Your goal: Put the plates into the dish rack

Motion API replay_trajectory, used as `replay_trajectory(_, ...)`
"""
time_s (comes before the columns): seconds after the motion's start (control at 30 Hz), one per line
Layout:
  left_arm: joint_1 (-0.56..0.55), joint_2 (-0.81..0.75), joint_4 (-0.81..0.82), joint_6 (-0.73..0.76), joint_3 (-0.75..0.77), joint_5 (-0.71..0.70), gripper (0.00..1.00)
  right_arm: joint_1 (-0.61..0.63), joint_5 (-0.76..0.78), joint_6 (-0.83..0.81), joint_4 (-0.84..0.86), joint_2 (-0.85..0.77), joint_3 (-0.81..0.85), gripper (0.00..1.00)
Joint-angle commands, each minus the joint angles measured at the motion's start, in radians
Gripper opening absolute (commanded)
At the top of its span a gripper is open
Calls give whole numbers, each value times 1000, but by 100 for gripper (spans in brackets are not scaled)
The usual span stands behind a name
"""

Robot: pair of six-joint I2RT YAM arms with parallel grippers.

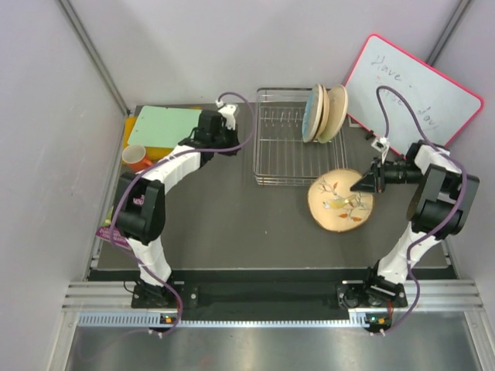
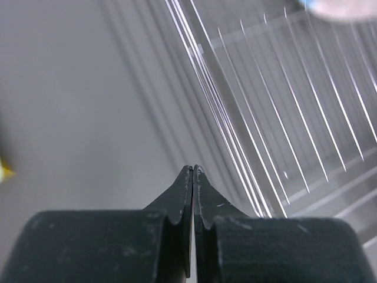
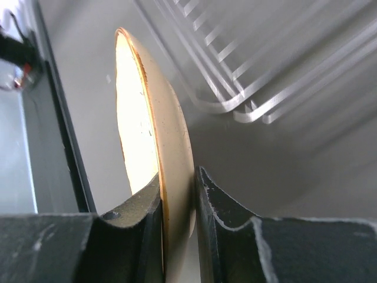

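A peach plate [image 1: 340, 202] with a sprig drawing is held in the air above the table, in front of the dish rack's front right corner. My right gripper [image 1: 363, 183] is shut on its right rim; in the right wrist view the rim [image 3: 177, 177] sits clamped between both fingers. The chrome wire dish rack [image 1: 280, 154] stands at the back centre. Three plates stand on edge in its right end, a light blue one [image 1: 314, 113] leftmost and a peach one [image 1: 336, 114] rightmost. My left gripper [image 1: 230, 117] is shut and empty by the middle of the rack's left side, with the rack wires [image 2: 283, 118] close by.
A pink-framed whiteboard [image 1: 418, 89] leans at the back right, close to my right arm. An orange mug [image 1: 137, 157] and a green board [image 1: 166, 127] sit at the back left. A purple item [image 1: 108, 236] lies at the left edge.
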Motion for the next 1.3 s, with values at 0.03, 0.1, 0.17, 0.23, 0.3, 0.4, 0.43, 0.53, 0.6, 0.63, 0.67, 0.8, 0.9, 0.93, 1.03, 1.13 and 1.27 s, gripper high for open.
replay_trajectory(0.03, -10, -87, 40, -41, -63, 5, 0, 74, -316, 125, -167, 6, 100, 0)
replay_trajectory(0.1, -2, -84, 40, -21, -63, -55, 0, 110, -360, 166, -165, -6, 132, 0)
replay_trajectory(0.17, 6, -68, 51, -10, -57, -75, 0, 143, -417, 202, -164, -14, 183, 0)
replay_trajectory(0.23, 13, -19, 49, 5, -33, -74, 0, 161, -455, 271, -164, -11, 235, 0)
replay_trajectory(0.3, 13, 37, 45, 5, 7, -39, 0, 183, -483, 356, -143, -15, 310, 0)
replay_trajectory(0.4, 7, 89, 46, -15, 48, -23, 0, 209, -482, 490, -21, -51, 336, 0)
replay_trajectory(0.43, 3, 94, 46, -24, 52, -31, 0, 218, -485, 494, -32, -46, 371, 0)
replay_trajectory(0.53, -34, 97, 49, -32, 44, -37, 0, 236, -485, 504, -34, -14, 465, 0)
replay_trajectory(0.6, -53, 88, 42, -36, 32, -49, 0, 247, -483, 544, -17, 18, 525, 0)
replay_trajectory(0.63, -75, 84, 40, -36, 27, -64, 0, 258, -480, 571, 33, 25, 580, 0)
replay_trajectory(0.67, -88, 73, 40, -32, 21, -74, 0, 262, -479, 642, 67, 31, 605, 0)
replay_trajectory(0.8, -152, 54, 30, -6, 18, -97, 0, 281, -370, 913, 295, 115, 828, 0)
replay_trajectory(0.9, -200, 44, 33, 1, 9, -123, 0, 267, -157, 1503, 1017, 73, 729, 0)
replay_trajectory(0.93, -218, 38, 31, -1, 7, -123, 0, 256, -109, 1735, 1380, 40, 609, 0)
replay_trajectory(1.03, -232, 16, 31, -22, -7, -118, 0, 238, -11, 2192, 1649, 104, 670, 0)
replay_trajectory(1.13, -226, -30, -13, -19, -30, -178, 0, 258, 109, 2084, 1541, 121, 738, 0)
replay_trajectory(1.27, -140, -123, -33, -15, -103, -267, 0, 345, 294, 1779, 1237, 106, 849, 0)
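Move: The right hand holds the plate by its right edge; the free slots beside the loaded plates lie about 21 cm ahead of it, 14 cm left and 4 cm lower. The loaded plates stand some 20 cm ahead and 9 cm left, 2 cm lower. From the shut, empty left hand, the dish rack's near left corner is roughly 6 cm right, 2 cm back and 9 cm lower, and the free slots are 11 cm ahead, 19 cm right and 7 cm lower. Keeping its pinch on the plate's edge, the right hand lifts it first up and a little forward and left, then sweeps forward over the loaded plates, rising some 23 cm and reaching about 24 cm out, while the wrist lifts its left side by some 20 degrees and late on swings clockwise about as much. The left hand, fingers still shut, sinks about 5 cm and then, in the second half, goes right and back by roughly 6 cm against the rack's near left side, pushing it along to the right. ##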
